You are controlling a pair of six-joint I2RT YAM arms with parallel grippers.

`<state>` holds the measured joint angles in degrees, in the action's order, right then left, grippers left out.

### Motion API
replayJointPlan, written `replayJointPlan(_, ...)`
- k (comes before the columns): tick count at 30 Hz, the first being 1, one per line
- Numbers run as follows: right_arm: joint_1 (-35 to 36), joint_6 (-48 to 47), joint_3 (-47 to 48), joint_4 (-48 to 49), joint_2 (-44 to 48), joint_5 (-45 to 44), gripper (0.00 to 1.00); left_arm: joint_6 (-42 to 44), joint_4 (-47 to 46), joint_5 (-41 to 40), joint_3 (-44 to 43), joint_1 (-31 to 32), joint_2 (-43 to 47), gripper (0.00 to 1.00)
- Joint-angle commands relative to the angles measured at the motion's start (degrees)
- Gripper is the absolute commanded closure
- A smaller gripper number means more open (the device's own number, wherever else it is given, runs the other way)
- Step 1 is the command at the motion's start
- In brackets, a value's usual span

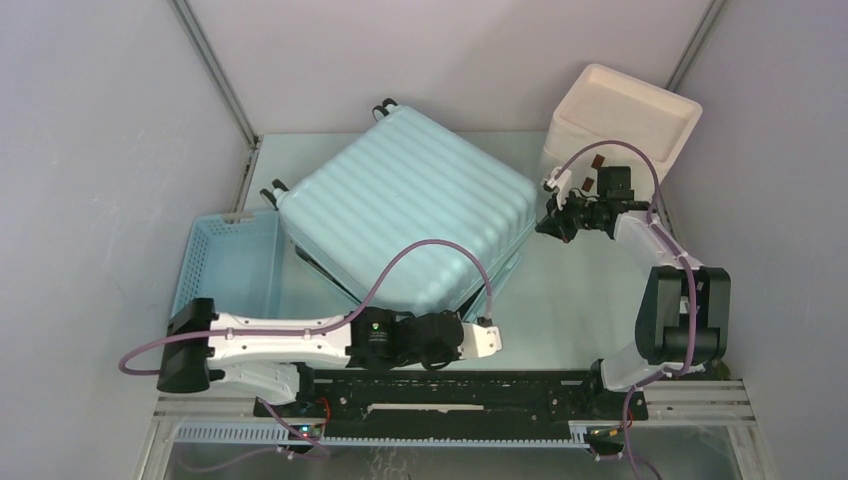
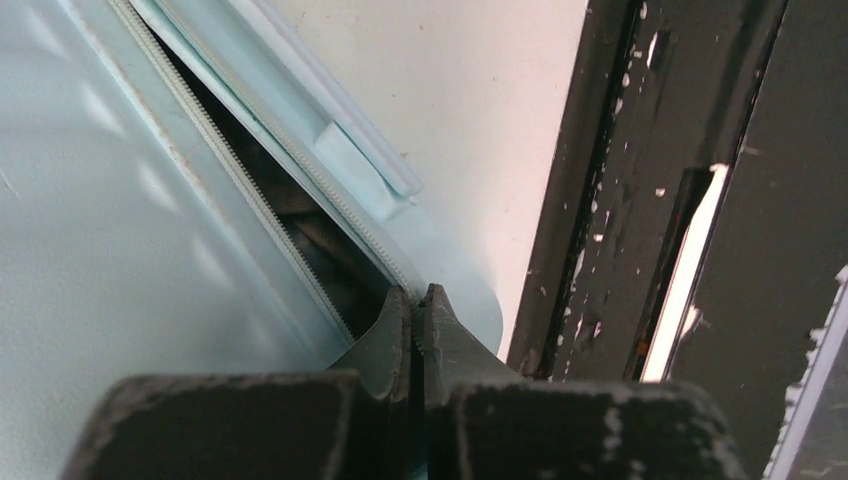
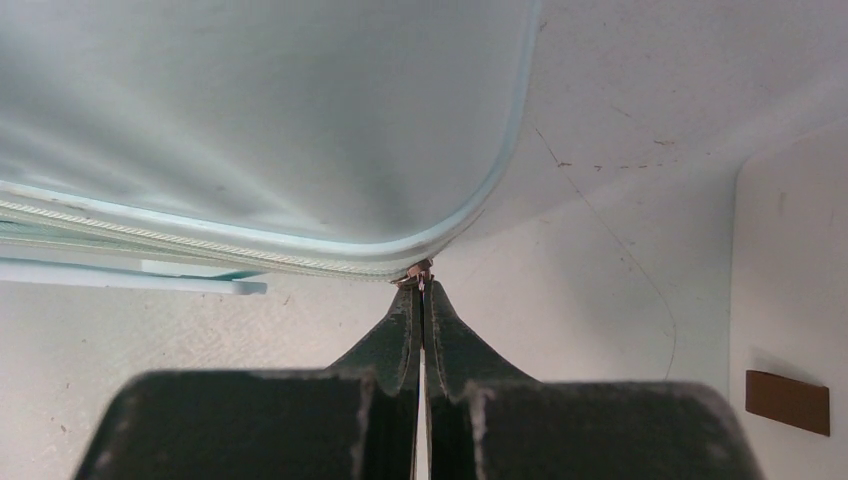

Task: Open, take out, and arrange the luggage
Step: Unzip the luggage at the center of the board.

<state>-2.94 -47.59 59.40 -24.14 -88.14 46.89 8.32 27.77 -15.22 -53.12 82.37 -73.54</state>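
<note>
The luggage [image 1: 405, 215] is a pale mint ribbed hard-shell case lying flat and turned at an angle in the middle of the table. In the left wrist view its shell [image 2: 120, 200] shows a dark gap [image 2: 300, 215] between two rows of zip teeth, so the seam is parted at the near corner. My left gripper [image 1: 494, 338] [image 2: 418, 295] is shut, its tips at the end of that gap; nothing shows between them. My right gripper [image 1: 541, 227] [image 3: 420, 285] is at the case's right corner [image 3: 250, 120], shut on a small metal zip pull [image 3: 418, 272].
A blue slatted basket [image 1: 235, 265] stands left of the case, touching it. A cream-white box [image 1: 625, 115] [image 3: 790, 300] with brown tabs [image 3: 787, 402] stands at the back right, close behind the right arm. The black base rail [image 1: 450, 385] [image 2: 620, 200] runs just beside the left gripper.
</note>
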Motion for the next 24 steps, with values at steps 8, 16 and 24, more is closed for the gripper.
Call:
replayJointPlan(8,-2.26,-3.26,8.31,2.59,-5.36,-5.83,1.0,14.33,19.82,-0.25,11.76,-3.46,7.71,1.0)
replayJointPlan(16,1.9,-2.26,16.85,-0.8,-11.62,-5.93,0.97,16.29,17.95,-5.27,15.2,-4.33,15.53,0.99)
replayJointPlan(24,1.27,0.75,13.97,-0.39,-6.94,-7.51,0.53,6.49,11.44,-5.41,8.22,-4.49,21.68,0.41)
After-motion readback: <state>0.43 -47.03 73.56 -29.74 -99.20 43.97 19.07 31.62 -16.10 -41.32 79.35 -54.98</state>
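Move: The left hand's shut fingers are on the luggage's zipper, its rounded near corner about 6 cm left and 1 cm back, roughly level; the side handle is some 8 cm right, 6 cm ahead, 3 cm lower. The right hand pinches the other pull; from it the white drawer box is about 13 cm ahead, 10 cm right, about level, and the near corner roughly 24 cm left, 15 cm back. Left hand drags the zipper 7 cm left towards the near corner; right goes 4 cm forward; both open. ##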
